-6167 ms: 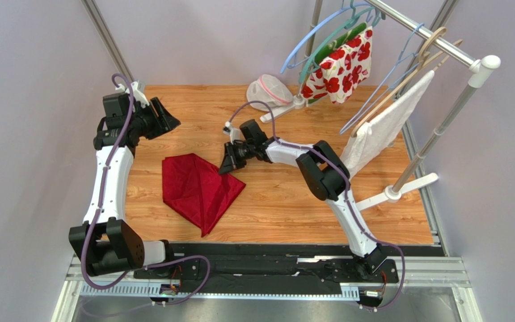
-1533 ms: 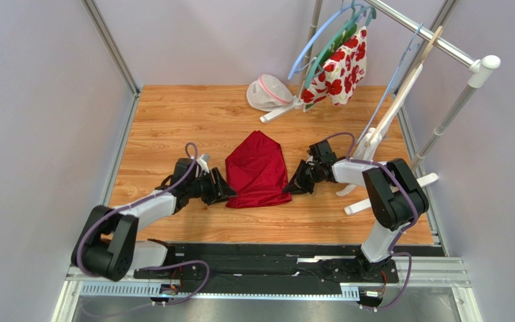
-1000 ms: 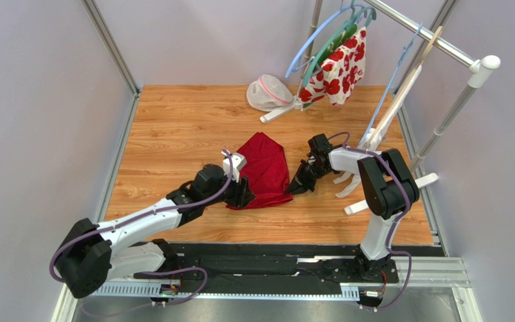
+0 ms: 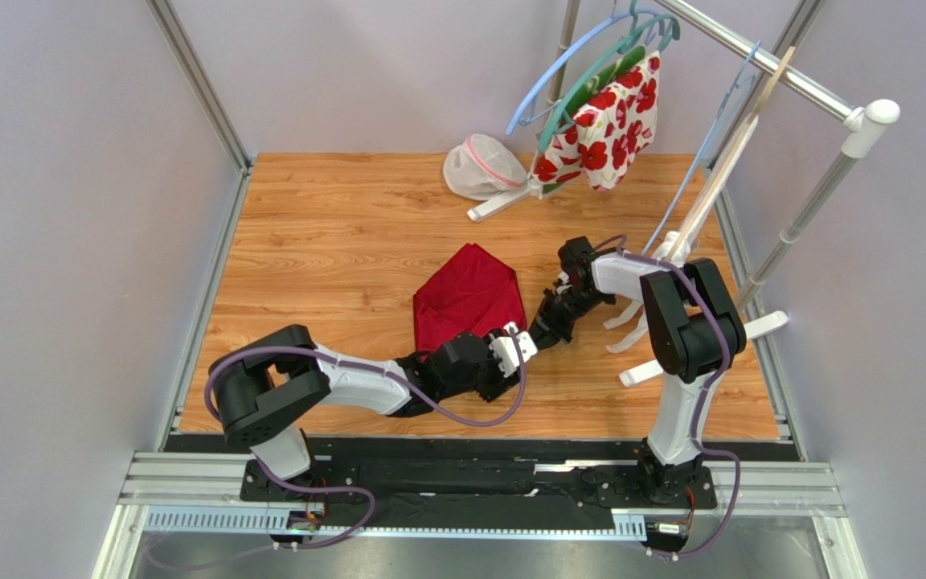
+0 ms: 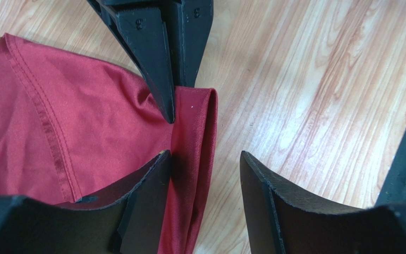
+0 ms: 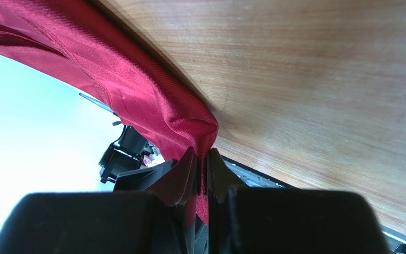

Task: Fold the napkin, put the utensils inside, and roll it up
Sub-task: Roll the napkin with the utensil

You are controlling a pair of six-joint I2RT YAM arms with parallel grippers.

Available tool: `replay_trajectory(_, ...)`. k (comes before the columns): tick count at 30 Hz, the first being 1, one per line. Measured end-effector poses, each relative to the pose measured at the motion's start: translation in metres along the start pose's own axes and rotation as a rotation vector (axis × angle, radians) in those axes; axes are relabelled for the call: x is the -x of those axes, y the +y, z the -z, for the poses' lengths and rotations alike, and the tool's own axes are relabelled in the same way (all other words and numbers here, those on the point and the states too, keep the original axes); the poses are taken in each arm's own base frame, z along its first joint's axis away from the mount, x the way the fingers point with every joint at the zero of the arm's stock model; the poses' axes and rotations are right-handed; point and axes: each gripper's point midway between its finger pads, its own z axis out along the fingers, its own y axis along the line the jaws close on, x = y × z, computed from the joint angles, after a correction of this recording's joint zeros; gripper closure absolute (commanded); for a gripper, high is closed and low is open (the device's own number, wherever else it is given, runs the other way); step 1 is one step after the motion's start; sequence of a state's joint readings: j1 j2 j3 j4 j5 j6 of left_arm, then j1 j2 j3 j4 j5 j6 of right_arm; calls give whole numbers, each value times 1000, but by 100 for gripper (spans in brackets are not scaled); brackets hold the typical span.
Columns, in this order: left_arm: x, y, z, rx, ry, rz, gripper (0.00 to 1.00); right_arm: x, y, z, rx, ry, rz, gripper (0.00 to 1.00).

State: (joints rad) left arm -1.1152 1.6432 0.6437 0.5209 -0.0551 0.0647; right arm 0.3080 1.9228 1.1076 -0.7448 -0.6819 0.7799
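The dark red napkin [image 4: 468,296] lies folded on the wooden table. My right gripper [image 4: 544,331] is shut on its near right corner, and in the right wrist view the cloth [image 6: 136,90] runs up out of the closed fingertips of that gripper [image 6: 202,157]. My left gripper [image 4: 522,345] is right beside it and open. In the left wrist view the left gripper [image 5: 205,161] straddles the napkin's folded edge [image 5: 194,137], just below the right gripper's fingers [image 5: 160,58]. The utensils are out of view.
A clothes rack [image 4: 794,85] stands at the back right with hangers, a white cloth with red flowers [image 4: 607,121] and a white towel [image 4: 703,199]. Its white feet [image 4: 637,344] rest close to my right arm. A white mesh bag [image 4: 484,167] lies at the back.
My left arm has swung from the napkin's left side round its near edge to the right corner, beside the right gripper. The napkin's near edge has shifted. The right gripper stays shut on the cloth.
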Motion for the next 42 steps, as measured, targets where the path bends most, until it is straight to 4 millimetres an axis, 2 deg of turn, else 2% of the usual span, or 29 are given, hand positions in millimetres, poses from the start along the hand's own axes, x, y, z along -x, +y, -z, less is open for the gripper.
replay_trajectory(7,-10,2,-4,21,33,-20,54,0,0,1,8,5,-1,100)
replay_trajectory(10,-11,4,-7,34,46,-27,62,0,-1,0,13,6,6,100)
replay_trajectory(13,-12,7,-9,48,58,-32,75,0,-2,1,18,6,14,100)
replay_trajectory(14,-12,8,-9,56,61,-35,84,0,-3,1,19,4,14,100)
replay_trajectory(17,-10,12,-11,77,65,-39,99,1,-4,3,26,0,9,100)
replay_trajectory(19,-10,12,-12,77,72,-40,100,2,-5,4,29,-3,8,100)
replay_trajectory(22,-9,11,-12,58,83,-37,100,2,-6,4,34,-9,7,88)
replay_trajectory(23,-9,10,-13,44,86,-32,100,2,-6,4,35,-11,7,73)
replay_trajectory(24,-9,11,-13,33,91,-22,100,1,-7,5,37,-15,7,64)
replay_trajectory(28,-13,9,-13,-52,121,33,100,-2,-13,7,32,-32,-26,43)
replay_trajectory(36,-14,8,-7,-187,173,124,100,-15,-24,12,60,-79,-71,39)
replay_trajectory(42,-20,10,2,-273,212,206,100,-24,-27,26,167,-198,-59,38)
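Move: The folded napkin's near right edge runs between the left hand's open fingers, about 1 cm ahead and 2 cm below its hand point. The right gripper's pinch on the napkin corner is roughly 3 cm farther out and 3 cm to the right of the left hand; the bulk of the napkin lies about 10 cm ahead and 7 cm to the left. For the right hand, the corner is already between its shut fingers. With the right hand still holding the corner almost motionless, the left hand eases down and forward about 1.5 cm each and shuts its fingers on the napkin edge just beside the right gripper, then keeps that pinch while the wrist rolls some 20 degrees and the hand eases 1–2 cm to the left and slightly back. Once the left has its grip, the right fingers open wide, letting go of the corner, and the right hand draws away back and to the right, about 4 cm in all, rising a little at the end. ##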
